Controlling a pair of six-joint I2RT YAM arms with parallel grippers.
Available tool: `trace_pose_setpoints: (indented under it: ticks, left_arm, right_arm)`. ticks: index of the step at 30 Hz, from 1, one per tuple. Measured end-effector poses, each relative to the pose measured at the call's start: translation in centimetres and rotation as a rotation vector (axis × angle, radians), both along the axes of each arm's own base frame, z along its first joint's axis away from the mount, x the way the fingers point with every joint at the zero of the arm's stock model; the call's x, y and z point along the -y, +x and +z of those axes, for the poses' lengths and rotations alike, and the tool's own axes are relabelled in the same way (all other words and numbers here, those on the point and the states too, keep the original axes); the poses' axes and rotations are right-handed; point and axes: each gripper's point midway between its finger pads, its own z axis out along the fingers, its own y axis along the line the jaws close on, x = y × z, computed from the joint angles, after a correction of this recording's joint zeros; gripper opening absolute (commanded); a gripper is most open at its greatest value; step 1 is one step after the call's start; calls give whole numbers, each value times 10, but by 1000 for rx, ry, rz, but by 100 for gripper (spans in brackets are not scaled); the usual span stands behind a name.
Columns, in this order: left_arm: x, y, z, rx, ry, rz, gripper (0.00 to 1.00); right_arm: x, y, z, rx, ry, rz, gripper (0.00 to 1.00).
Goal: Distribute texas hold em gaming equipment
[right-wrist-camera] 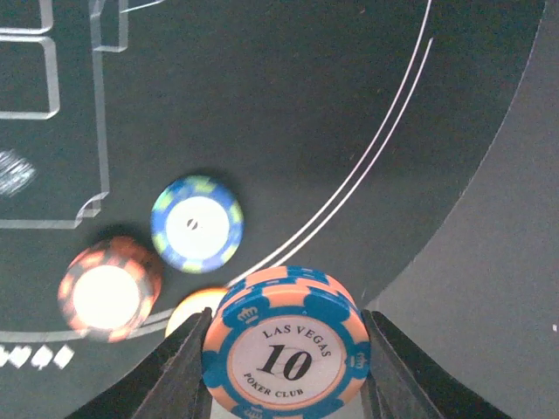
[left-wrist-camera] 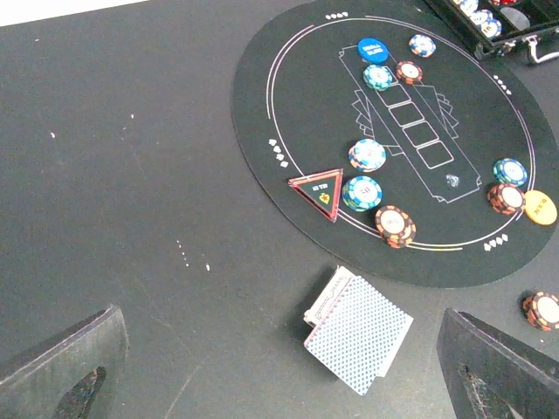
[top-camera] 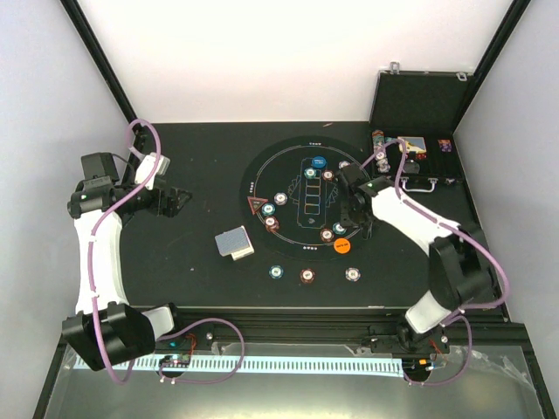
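My right gripper (right-wrist-camera: 286, 362) is shut on a stack of pale orange-and-blue "10" poker chips (right-wrist-camera: 286, 347), held above the right rim of the round black mat (top-camera: 297, 148). Below it lie a blue-green chip (right-wrist-camera: 196, 223), a red chip (right-wrist-camera: 106, 288) and the orange button (right-wrist-camera: 194, 312). My left gripper (left-wrist-camera: 279, 384) is open and empty at the table's left (top-camera: 175, 202). The deck of blue-backed cards (left-wrist-camera: 358, 332) lies on the table, left of the mat's front, and it also shows in the top view (top-camera: 234, 243). The red triangle (left-wrist-camera: 319, 189) and the blue button (left-wrist-camera: 373, 49) sit on the mat.
Three chips (top-camera: 277, 271), (top-camera: 307, 275), (top-camera: 352, 274) lie in a row off the mat near the front edge. An open black chip case (top-camera: 410, 148) stands at the back right. Several more chips sit around the mat's printed card outlines (top-camera: 312, 188).
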Motion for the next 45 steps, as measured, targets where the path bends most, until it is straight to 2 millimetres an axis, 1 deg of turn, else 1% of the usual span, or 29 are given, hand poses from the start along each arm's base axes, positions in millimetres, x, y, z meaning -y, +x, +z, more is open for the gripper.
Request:
trace_pose_setpoints:
  ticks: [3,8,10,15,16,17,18,21,25,28,31,32,34,36,38,39,42,45]
  left_arm:
    - [1,-1,-1,-3,5,-7,99]
    - [2,-6,-4,-11,18,-28,99]
    - [3,-8,-6,-13,27,-42,99]
    - [5,-15,-18,-38,56,-103,99]
    - [6,-18,-21,-45,65,-123,99]
    - [7,-19,-25,-57,67,-138,99]
    - [9,-20,-29,-65,75,-163,99]
    - [15,-25,-39,-91,100,-228,99]
    - [25,-31,-51,-105,166,-322,99]
    - [34,-37,-63,-113,231,-400,99]
    - [41,-43,-77,-132,290,-459,99]
    - [43,-45,-81,-140,313,-482,99]
    - [48,-47,-87,-143,352,-520,99]
    - [53,-48,-92,-135,388,-564,99]
    - [58,-49,-96,-123,411,-597,99]
    - [60,-49,-99,-119,420,-608,99]
    - [63,-51,-117,-128,429,-629,99]
    - [66,-56,-133,-143,424,-641,99]
  right_arm:
    - [11,20,-22,-33,-24,-29,30]
    - [19,35,-55,-90,-58,-41,30]
    - [22,39,-62,-97,-69,-42,31]
    - [26,46,-67,-90,-73,-44,43]
    - [28,48,-69,-88,-72,-49,47]
    - [29,49,-71,-89,-71,-54,56]
    - [30,51,-72,-89,-68,-56,62]
    - [30,54,-75,-88,-54,-59,74]
    - [27,57,-72,-71,-32,-63,83]
    - [23,57,-60,-37,3,-65,88]
    - [16,55,-34,35,50,-66,93]
    - [10,54,-23,69,71,-58,94]
    - [-6,50,-6,130,115,-32,98]
    - [-29,39,6,190,170,20,100]
    - [-50,23,7,216,217,70,100]
    - [-60,14,4,218,237,95,100]
    - [-81,-10,-15,202,272,153,100]
    - [-94,-30,-31,181,294,199,100]
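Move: My right hand holds the orange-and-blue 10 chips about 8 cm above their spot on the mat, which is 5 cm ahead and 3 cm right. The blue-green chip is 3 cm ahead and 3 cm left, the red chip 7 cm left and level, the orange button 3 cm back and 2 cm left. From my open left hand the card deck lies some 14 cm right, 2 cm back and 25 cm below; the triangle marker is 10 cm ahead and 21 cm right. I lower the held 10 chips with my right hand, about 8 cm down while reaching forward and a little right, open the fingers to set them on the mat, then lift clear and swing left and back over the blue-green and red chips, sinking slightly at the end. Meanwhile my left hand, fingers wide, drops some 13 cm towards the card deck, also moving right and back, turning clockwise and tipping its fingers more steeply down. ##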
